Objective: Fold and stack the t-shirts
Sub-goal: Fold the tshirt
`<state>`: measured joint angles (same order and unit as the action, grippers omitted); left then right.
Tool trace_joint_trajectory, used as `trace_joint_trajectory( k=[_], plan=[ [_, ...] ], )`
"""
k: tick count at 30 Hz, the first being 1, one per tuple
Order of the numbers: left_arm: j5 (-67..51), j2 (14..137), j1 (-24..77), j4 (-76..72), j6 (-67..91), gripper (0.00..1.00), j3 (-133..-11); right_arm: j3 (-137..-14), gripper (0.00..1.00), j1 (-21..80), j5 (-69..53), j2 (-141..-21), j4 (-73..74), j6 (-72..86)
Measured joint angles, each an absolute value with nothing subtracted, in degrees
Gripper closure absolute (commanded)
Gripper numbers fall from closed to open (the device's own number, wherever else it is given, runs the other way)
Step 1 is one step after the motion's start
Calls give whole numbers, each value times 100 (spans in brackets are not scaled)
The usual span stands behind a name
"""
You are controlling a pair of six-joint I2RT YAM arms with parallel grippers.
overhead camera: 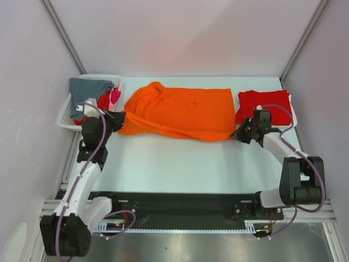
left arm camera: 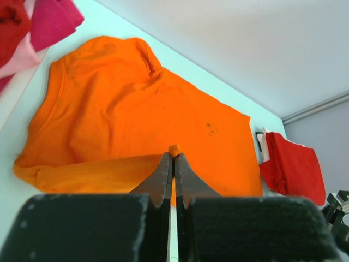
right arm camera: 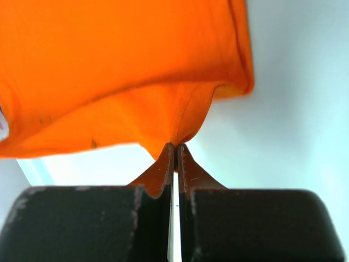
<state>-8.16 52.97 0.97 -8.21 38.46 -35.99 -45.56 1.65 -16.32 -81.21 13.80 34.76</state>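
A bright orange t-shirt [overhead camera: 180, 112] lies spread across the back middle of the table, folded lengthwise. My left gripper [overhead camera: 119, 119] is shut on its near left corner; a nub of orange cloth pokes out between the fingertips [left arm camera: 174, 155]. My right gripper [overhead camera: 238, 134] is shut on the near right corner, and the orange t-shirt [right arm camera: 120, 71] hangs pulled up from it. A folded red t-shirt [overhead camera: 263, 105] lies at the back right, also seen as the red t-shirt [left arm camera: 292, 166] in the left wrist view.
A white mesh basket [overhead camera: 68, 117] at the back left holds grey [overhead camera: 88, 87], red and pink tees [left arm camera: 49, 19]. Frame posts and walls close in the table on three sides. The black base rail [overhead camera: 180, 207] runs along the near edge.
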Motion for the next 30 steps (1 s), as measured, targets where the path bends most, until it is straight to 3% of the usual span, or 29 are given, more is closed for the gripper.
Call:
trace_joint_trajectory(
  k=[7,16,30],
  plan=[
    [-720,4442,97,-314,3828,99,-2921,-3824,100,578,-1374,-7247,1911,3767],
    [-596,4287,97,-16,3741,99,-2698,-3653,100,794,-607,-6335,2552,4477],
    [-563,5260,97,-248,3743,99,-2976,-4613,100,397,-753,-7717,2561,4375]
  ],
)
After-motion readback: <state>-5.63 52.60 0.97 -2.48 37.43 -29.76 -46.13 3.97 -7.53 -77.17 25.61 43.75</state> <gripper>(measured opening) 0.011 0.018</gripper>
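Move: Out ahead of both closed grippers, which already hold the near corners of the orange t-shirt, its spread body lies on the table: middle about 12 cm ahead of the left hand, 21 cm to its right and 22 cm below, and about 13 cm ahead of the right hand, 24 cm to its left and 7 cm lower. The laundry basket stands about 12 cm ahead and 16 cm left of the left hand; the folded red t-shirt lies about 14 cm ahead and 13 cm right of the right hand. Lowering its corner some 7 cm towards the table, the left hand first draws back about 4 cm, then eases forward 2 cm while still sinking, fingers tipping down. The right hand, nearly level, pulls its corner back about 7 cm, then returns roughly 4 cm forward, turning slightly clockwise and tipping down. Both keep their pinch on the cloth. ##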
